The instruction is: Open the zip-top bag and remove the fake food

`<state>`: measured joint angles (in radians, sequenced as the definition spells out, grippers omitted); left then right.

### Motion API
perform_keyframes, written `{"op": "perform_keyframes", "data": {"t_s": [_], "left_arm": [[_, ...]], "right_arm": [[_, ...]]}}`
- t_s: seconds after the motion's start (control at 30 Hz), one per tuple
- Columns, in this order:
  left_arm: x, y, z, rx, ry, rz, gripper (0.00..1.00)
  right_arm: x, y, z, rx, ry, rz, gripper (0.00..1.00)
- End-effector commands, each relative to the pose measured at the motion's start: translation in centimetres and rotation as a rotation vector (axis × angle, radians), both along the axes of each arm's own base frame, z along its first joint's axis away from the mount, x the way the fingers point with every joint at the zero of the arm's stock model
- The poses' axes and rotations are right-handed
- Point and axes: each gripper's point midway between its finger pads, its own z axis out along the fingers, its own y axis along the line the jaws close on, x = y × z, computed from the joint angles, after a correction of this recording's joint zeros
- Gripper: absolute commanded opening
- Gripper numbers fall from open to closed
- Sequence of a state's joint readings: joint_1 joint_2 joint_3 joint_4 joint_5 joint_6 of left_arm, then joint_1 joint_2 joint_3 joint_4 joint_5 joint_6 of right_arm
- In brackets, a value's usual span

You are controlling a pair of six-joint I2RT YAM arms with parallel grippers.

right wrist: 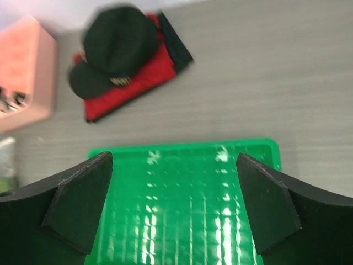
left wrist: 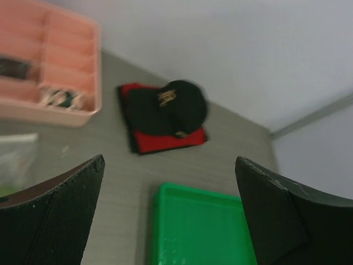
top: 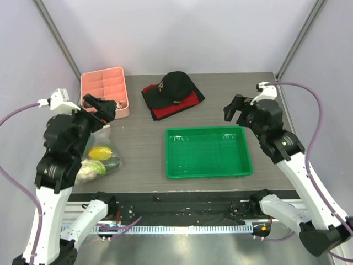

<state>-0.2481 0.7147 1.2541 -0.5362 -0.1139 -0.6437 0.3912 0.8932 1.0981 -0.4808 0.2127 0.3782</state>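
The zip-top bag (top: pixel 101 158) lies at the table's left edge, clear and crinkled, partly hidden under my left arm. The fake food shows through it: a yellow piece (top: pixel 99 152), a dark green piece (top: pixel 111 164) and a whitish piece (top: pixel 85 174). My left gripper (top: pixel 100 107) hangs above the table just beyond the bag, open and empty (left wrist: pixel 170 160). A sliver of the bag (left wrist: pixel 16 157) shows at the left wrist view's left edge. My right gripper (top: pixel 236 112) stands open and empty over the far right of the green tray (right wrist: pixel 174 157).
The empty green tray (top: pixel 208 152) sits mid-table, also seen as the tray (left wrist: pixel 198 226) and the tray (right wrist: pixel 182 210). A pink divided organizer (top: pixel 105 91) stands at the back left. A black cap on a folded red cloth (top: pixel 172 94) lies at the back centre.
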Motion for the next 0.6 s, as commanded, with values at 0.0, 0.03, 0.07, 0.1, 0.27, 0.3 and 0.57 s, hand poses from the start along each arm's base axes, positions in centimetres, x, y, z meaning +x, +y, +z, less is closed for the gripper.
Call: {"op": "perform_keyframes", "data": {"t_s": [0.0,0.03,0.07,0.1,0.27,0.3,0.57], "left_arm": [[-2.4,8.3,-8.0,0.106,0.397,0.457,1.00],[-2.7,8.9,-9.4,0.145,0.453,0.491,1.00],[-3.1,9.5,-10.9,0.186,0.512,0.519,1.00],[-3.2,9.7,-12.8,0.225,0.573,0.531,1.00],[-3.1,10.1,-18.8,0.208,0.770,0.550,1.00],[-2.6,10.4,-19.0,0.183,0.756,0.561,1.00],[-5.2,18.3,-25.9,-0.218,0.994,0.795,1.00]], "right_arm": [[0.5,0.0,-1.9,-0.050,0.084,-0.001,1.00],[0.6,0.2,-2.0,-0.051,0.090,0.007,1.00],[0.7,0.7,-1.9,-0.041,0.086,0.030,1.00],[0.5,1.5,-1.8,-0.028,0.086,0.076,0.99],[0.0,5.7,-2.8,0.019,0.078,0.236,1.00],[0.0,6.4,-3.2,0.023,0.087,0.259,0.99],[-3.9,16.5,-6.0,0.039,0.146,0.572,1.00]]}}
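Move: The zip-top bag lies some 18 cm to the left hand's left, about 2 cm back and roughly 40 cm below; the pink organizer is about 29 cm ahead, 14 cm left and 40 cm below that hand. From the right hand the bag is some 62 cm left, 7 cm back and 30 cm below; the green tray lies about 8 cm back, 3 cm left, the cap about 24 cm ahead and 22 cm left, both roughly 30 cm below. The left hand swoops down about 25 cm and some 17 cm left towards the bag, drawing back slightly as its level fingers tip steeply down and the wrist swings counter-clockwise, its jaws staying wide open above the bag. The right hand, also open, dips first, then sweeps left about 12 cm over the green tray towards the bag, ending some 7 cm lower and turned about 25 degrees counter-clockwise. ##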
